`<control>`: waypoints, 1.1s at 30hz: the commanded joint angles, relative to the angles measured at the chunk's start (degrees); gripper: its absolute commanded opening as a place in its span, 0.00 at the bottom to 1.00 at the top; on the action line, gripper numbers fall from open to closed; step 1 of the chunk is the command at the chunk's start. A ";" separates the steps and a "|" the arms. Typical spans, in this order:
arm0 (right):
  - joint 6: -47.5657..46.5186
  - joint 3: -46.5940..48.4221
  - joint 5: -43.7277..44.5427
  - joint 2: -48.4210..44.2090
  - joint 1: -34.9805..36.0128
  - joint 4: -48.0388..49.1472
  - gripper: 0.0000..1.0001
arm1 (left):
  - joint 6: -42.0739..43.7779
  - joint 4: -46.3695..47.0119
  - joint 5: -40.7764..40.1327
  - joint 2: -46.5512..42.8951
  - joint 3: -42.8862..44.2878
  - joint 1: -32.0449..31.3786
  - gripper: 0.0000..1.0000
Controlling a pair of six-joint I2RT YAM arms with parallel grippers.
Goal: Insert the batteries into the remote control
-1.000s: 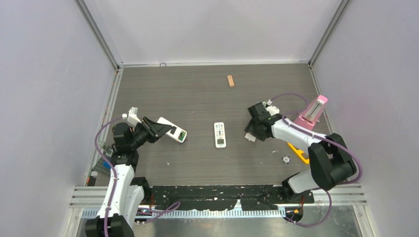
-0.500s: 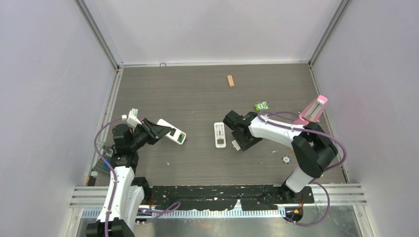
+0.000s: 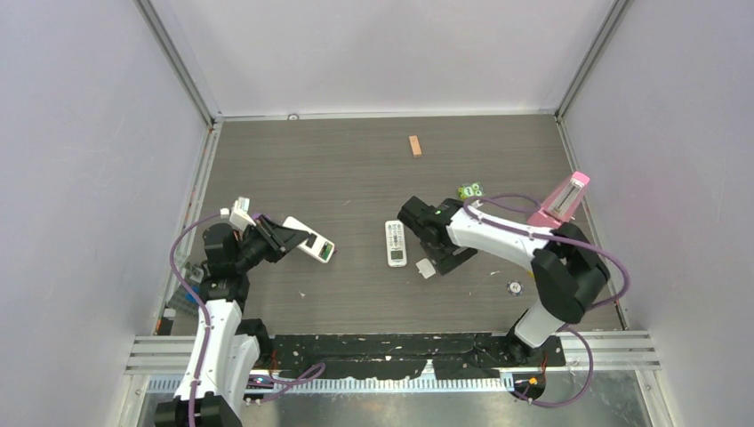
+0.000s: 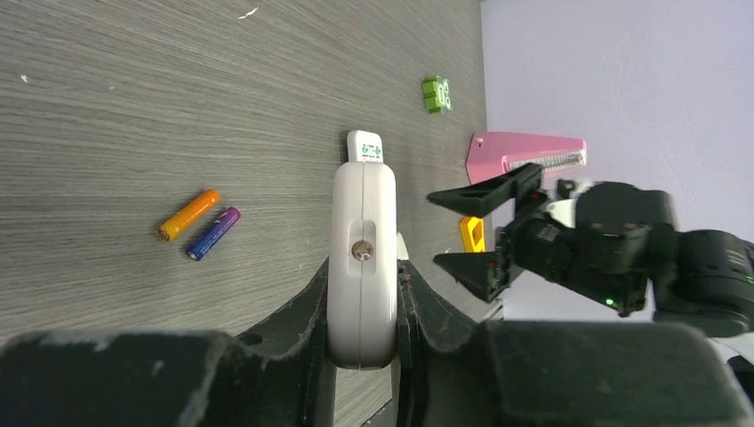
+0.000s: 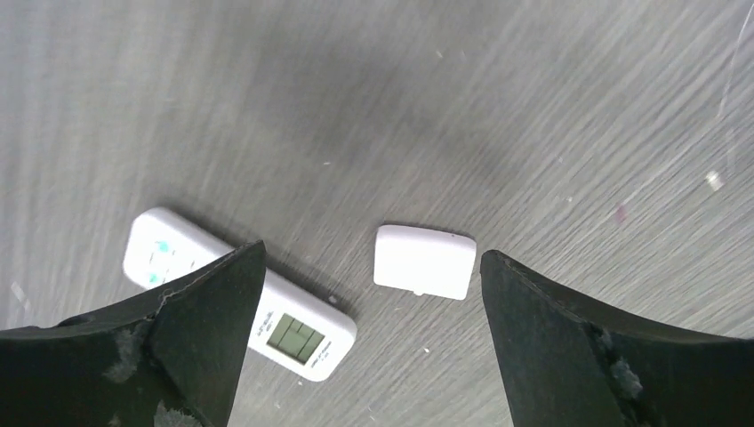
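My left gripper (image 4: 363, 267) (image 3: 286, 236) is shut on the long white remote control (image 4: 363, 231) (image 3: 307, 242), held above the table with its display side upward in the top view. The batteries, one orange (image 4: 188, 214) and one blue-purple (image 4: 213, 232), lie side by side on the table left of it in the left wrist view. My right gripper (image 5: 372, 256) (image 3: 437, 252) hangs open at mid-table over a small white cover piece (image 5: 424, 261) (image 3: 426, 268), which lies flat between its fingertips, touching neither.
A shorter white remote with a display (image 3: 396, 242) (image 5: 240, 294) lies face up just left of the right gripper. A tan wooden block (image 3: 414, 145) sits far back. A green piece (image 3: 469, 189), a pink object (image 3: 565, 197) and a small round part (image 3: 514, 286) lie to the right.
The right arm shifted a little left at mid-table, opened its jaws and let go of the white cover piece, which now lies on the table. The left gripper kept its hold.
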 commanded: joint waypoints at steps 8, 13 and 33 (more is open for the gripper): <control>-52.87 -17.96 10.81 -23.19 -1.93 23.95 0.66 | 1.74 -1.95 -0.41 -2.46 2.57 0.46 0.00; -67.79 -21.43 -2.24 -21.79 -7.03 30.10 0.51 | 1.91 -2.87 -0.59 -2.93 2.51 0.47 0.00; -77.12 -15.62 -19.63 -6.11 -2.80 25.83 0.26 | 2.74 -2.14 -2.70 -0.43 1.96 0.44 0.00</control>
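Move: The right hand has its fingers wide open just above the loose white battery cover, which lies some 4 cm below it, about 2 cm back and neither left nor right. The loose remote's middle is about 6 cm to this hand's left and 4 cm ahead; the green toy stands roughly 16 cm ahead and 9 cm to the right. From the left hand, the cover is about 22 cm right, 2 cm back and 15 cm lower. Up about 5 cm and away to the right off the cover, the right hand arcs down again to near the table on the cover's right side, then creeps some 5 cm back left towards it. Meanwhile it turns about 70 degrees counter-clockwise and its fingers close nearly together, ending with the left fingertip at the cover's right edge. The left hand sinks about a centimetre, still gripping its remote. ##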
